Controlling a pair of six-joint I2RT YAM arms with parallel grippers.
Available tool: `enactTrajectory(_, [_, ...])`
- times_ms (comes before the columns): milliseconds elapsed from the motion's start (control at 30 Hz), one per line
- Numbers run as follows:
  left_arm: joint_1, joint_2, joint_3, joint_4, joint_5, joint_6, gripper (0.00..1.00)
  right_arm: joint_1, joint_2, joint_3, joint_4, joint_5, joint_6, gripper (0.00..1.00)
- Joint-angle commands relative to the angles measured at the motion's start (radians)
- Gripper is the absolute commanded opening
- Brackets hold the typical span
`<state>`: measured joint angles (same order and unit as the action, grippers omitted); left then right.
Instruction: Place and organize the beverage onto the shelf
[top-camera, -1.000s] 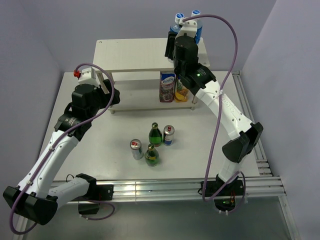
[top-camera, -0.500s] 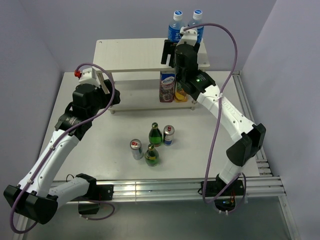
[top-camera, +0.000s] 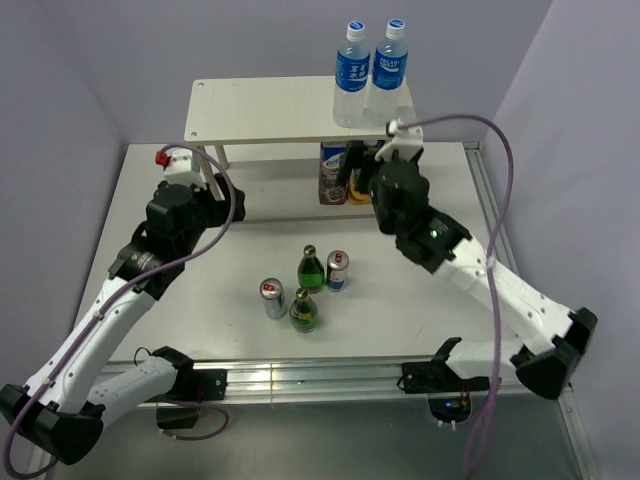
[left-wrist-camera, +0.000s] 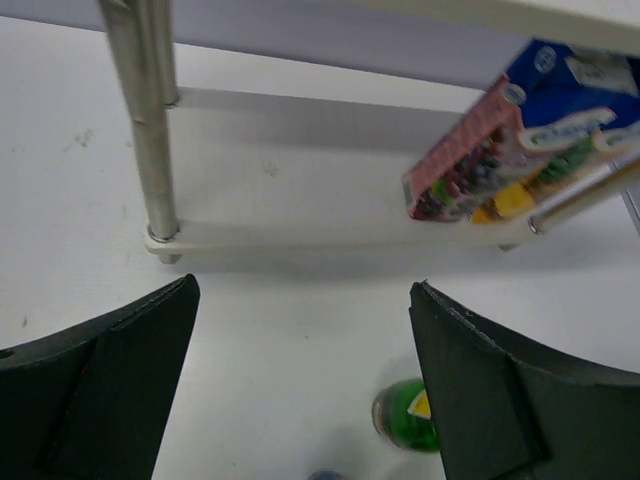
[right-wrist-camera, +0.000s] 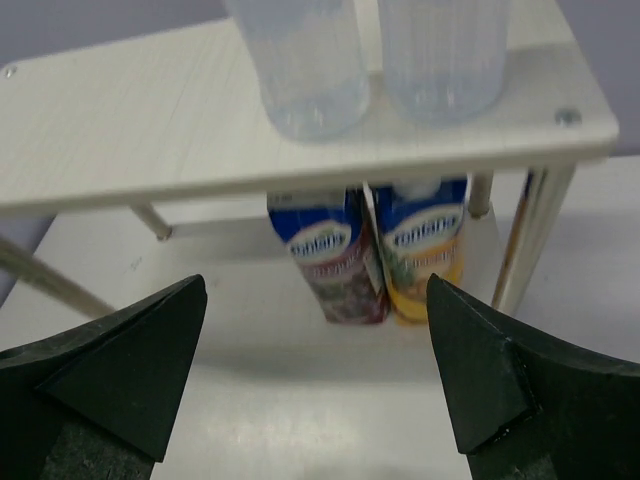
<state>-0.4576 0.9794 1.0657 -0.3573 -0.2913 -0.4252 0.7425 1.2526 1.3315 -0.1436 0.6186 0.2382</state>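
The shelf (top-camera: 270, 110) stands at the back of the table. On its top board (right-wrist-camera: 130, 130), two clear water bottles with blue caps (top-camera: 351, 75) (top-camera: 388, 72) stand side by side at the right end. Two juice cartons (right-wrist-camera: 325, 255) (right-wrist-camera: 425, 245) stand under them on the lower board. My right gripper (right-wrist-camera: 316, 282) is open and empty, just in front of the shelf, facing the cartons. Two green bottles (top-camera: 311, 268) (top-camera: 303, 311) and two cans (top-camera: 338, 270) (top-camera: 273, 297) stand mid-table. My left gripper (left-wrist-camera: 303, 285) is open and empty, above the table near the shelf's left front leg (left-wrist-camera: 150, 130).
In the left wrist view one green bottle (left-wrist-camera: 405, 415) shows low, next to the right finger. The left half of the shelf's top board and lower board (left-wrist-camera: 300, 235) is bare. Purple walls close in behind and at both sides. An aluminium rail (top-camera: 350, 372) runs along the near edge.
My right gripper opened and let go of a water bottle on the top board, then drew back and down in front of the shelf. The left arm shifted slightly.
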Motion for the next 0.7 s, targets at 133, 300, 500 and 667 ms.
enactTrajectory(133, [-0.121, -0.183, -0.165, 0.034, 0.097, -0.018, 0.93, 0.242, -0.295, -0.345, -0.020, 0.176, 0.163, 0.97])
enactTrajectory(300, [-0.208, -0.252, -0.302, 0.003, 0.028, -0.110, 0.91, 0.360, -0.360, -0.482, -0.160, 0.248, 0.309, 0.97])
enactTrajectory(500, [-0.375, -0.278, -0.394, 0.034, -0.129, -0.251, 0.91, 0.403, -0.430, -0.583, -0.206, 0.248, 0.395, 0.97])
enactTrajectory(667, [-0.538, -0.297, -0.516, 0.073, -0.302, -0.316, 0.90, 0.406, -0.456, -0.607, -0.237, 0.257, 0.418, 0.97])
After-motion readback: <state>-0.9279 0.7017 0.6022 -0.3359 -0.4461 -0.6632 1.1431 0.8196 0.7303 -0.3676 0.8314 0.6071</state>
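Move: The left hand, open and level with the shelf front, has the left can about 9 cm back, 8 cm to its right and 25 cm below; the back green bottle stands 7 cm farther out and 9 cm right of that can, the front one 2 cm nearer the base and 7 cm right of it. The open right hand has the right can some 6 cm back, 4 cm left and 33 cm below it, and the back green bottle equally far back, 11 cm left and 30 cm below. Both open, empty hands come away from the shelf and sink towards the cans: the right drops about 17 cm while drawing back some 14 cm, back first and then mostly down, its fingers tipping down about 15 degrees and easing almost to a stop short of the right can. The left hand goes about 12 cm down, 11 cm back and 7 cm to its right towards the left can, first back and then ever more steeply down, turning clockwise and tipping down a little, with fingers still wide and nothing touched. ##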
